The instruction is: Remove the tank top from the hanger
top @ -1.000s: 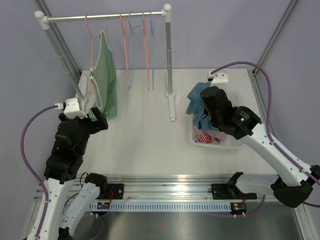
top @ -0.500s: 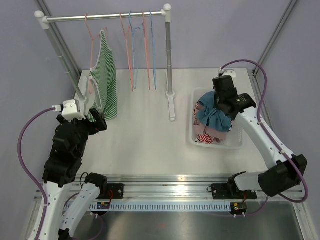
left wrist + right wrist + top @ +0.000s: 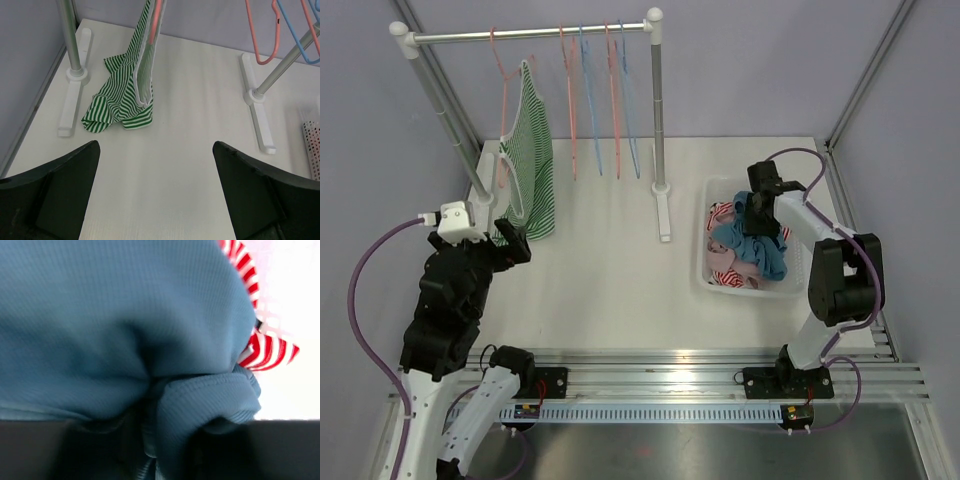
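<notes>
A green-and-white striped tank top hangs on a pink hanger at the left end of the rail, its hem bunched on the table. The hanger's pink wire shows at the top of the left wrist view. My left gripper is open just in front of the hem and holds nothing. My right gripper is down in the basket against a blue garment. Blue cloth fills its view, with a fold lying between the dark fingers.
Several empty pink and blue hangers hang on the rail between the two posts. The right post's foot lies on the table. A red-and-white striped garment lies under the blue one in the basket.
My right arm has swung toward the back of the basket and gone down, and the blue garment it carried now lies in the basket. My left gripper has barely shifted.
</notes>
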Controlling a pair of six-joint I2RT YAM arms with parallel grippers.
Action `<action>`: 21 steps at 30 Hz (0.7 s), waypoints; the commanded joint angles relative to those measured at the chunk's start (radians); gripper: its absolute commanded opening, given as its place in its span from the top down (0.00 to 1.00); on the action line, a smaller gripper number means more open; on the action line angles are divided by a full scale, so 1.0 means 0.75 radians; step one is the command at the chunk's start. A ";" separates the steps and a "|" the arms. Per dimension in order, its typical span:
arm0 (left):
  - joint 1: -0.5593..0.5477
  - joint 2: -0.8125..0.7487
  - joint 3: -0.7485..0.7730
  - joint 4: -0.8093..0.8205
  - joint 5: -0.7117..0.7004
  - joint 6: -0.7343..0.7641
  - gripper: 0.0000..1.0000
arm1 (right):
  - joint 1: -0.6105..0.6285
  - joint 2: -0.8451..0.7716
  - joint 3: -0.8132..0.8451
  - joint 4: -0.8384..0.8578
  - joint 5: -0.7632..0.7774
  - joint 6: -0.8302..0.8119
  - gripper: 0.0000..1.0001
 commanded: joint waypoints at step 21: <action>0.003 0.715 1.036 -0.246 -0.082 0.162 0.01 | 0.010 -0.604 0.360 -0.292 -0.249 -0.090 0.01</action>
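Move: The left gripper is empty. The pink hanger carrying the green striped tank top hangs about 25 cm ahead of it, roughly 1 cm left, with its upper part some 16 cm higher. The rack's left post is about 27 cm ahead and 14 cm left; the empty hangers are about 25 cm ahead and 15 cm right. The right fingers are in the blue tank top, over the white basket, whose middle is about 3 cm back and 4 cm below. Open the right gripper the rest of the way to let go of the blue tank top, and lift it about 20 cm straight up out of the basket, tilting the fingers some 20 degrees more forward. Meanwhile raise the open left gripper some 14 cm, easing back slightly, then swing it forward towards the pink hanger with the green striped tank top. ##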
